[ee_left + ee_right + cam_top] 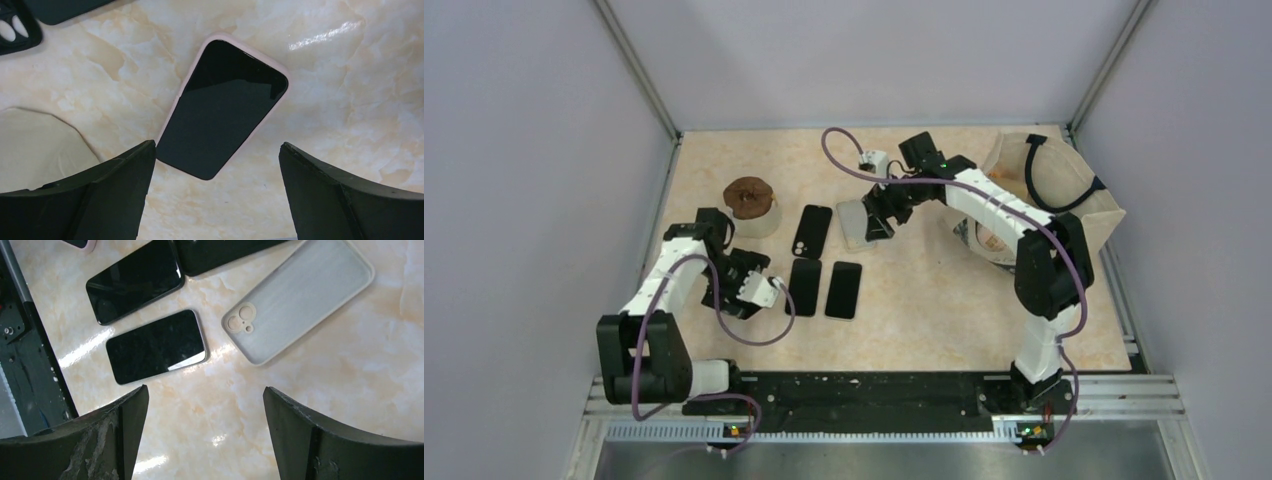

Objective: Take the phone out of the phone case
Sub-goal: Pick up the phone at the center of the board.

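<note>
A phone with a dark screen sits face up in a pink case (222, 107) on the marble tabletop. My left gripper (217, 147) is open above it, and the phone's near corner lies between the fingers (120, 185). In the top view the left gripper (764, 292) covers this phone. My right gripper (205, 390) is open and empty over bare tabletop at the back middle (879, 218), beside an empty grey case (300, 297). A sliver of the pink case (80, 244) shows in the right wrist view.
Two dark phones (804, 285) (844, 290) lie side by side mid-table, with a black case (812, 230) behind them. A pale cup with a brown object (749, 205) stands back left. A beige bag with a black strap (1064, 190) stands back right.
</note>
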Available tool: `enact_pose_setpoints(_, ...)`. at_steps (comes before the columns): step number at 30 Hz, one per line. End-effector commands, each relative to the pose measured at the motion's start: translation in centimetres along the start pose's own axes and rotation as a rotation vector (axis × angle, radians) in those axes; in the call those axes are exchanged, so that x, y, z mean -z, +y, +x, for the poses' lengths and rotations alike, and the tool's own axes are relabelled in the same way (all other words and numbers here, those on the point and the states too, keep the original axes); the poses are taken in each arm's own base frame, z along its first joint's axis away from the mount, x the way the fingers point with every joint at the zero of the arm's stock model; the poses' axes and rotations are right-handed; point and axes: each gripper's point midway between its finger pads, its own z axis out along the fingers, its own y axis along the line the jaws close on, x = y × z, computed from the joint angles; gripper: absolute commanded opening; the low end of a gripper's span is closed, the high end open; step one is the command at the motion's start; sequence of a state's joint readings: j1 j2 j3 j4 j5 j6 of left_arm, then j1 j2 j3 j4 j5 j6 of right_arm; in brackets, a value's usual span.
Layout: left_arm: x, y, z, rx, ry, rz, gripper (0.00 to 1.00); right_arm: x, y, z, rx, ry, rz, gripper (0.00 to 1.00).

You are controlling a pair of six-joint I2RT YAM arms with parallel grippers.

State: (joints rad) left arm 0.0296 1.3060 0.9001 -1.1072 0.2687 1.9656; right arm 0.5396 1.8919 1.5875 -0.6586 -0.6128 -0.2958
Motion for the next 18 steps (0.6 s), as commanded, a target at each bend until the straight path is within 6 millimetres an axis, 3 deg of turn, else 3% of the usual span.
enact_pose_setpoints(1,-1.0,0.7,0.7,-0.274,0.040,0.049,0.98,1.5,0.7,0.9,0.013,-0.005,0.003,0.84)
enact_pose_setpoints(18,-4.5,2.9,2.0,-0.494,0.066,0.209,0.98,1.6,1.8,2.9,-0.032,-0.025,-0.061,0.85)
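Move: The pink-cased phone lies about 2 cm right of the left hand, 1 cm ahead and some 7 cm below. The nearer black phone is about 14 cm to its right and level with it; the brown-topped cup stands 17 cm beyond the pink phone and 4 cm right. From the right hand, the pink phone is roughly 33 cm left, 11 cm back and 14 cm below. Left hand sinks about 5 cm over the pink-cased phone, turning clockwise, fingers open; right eases back and down. ##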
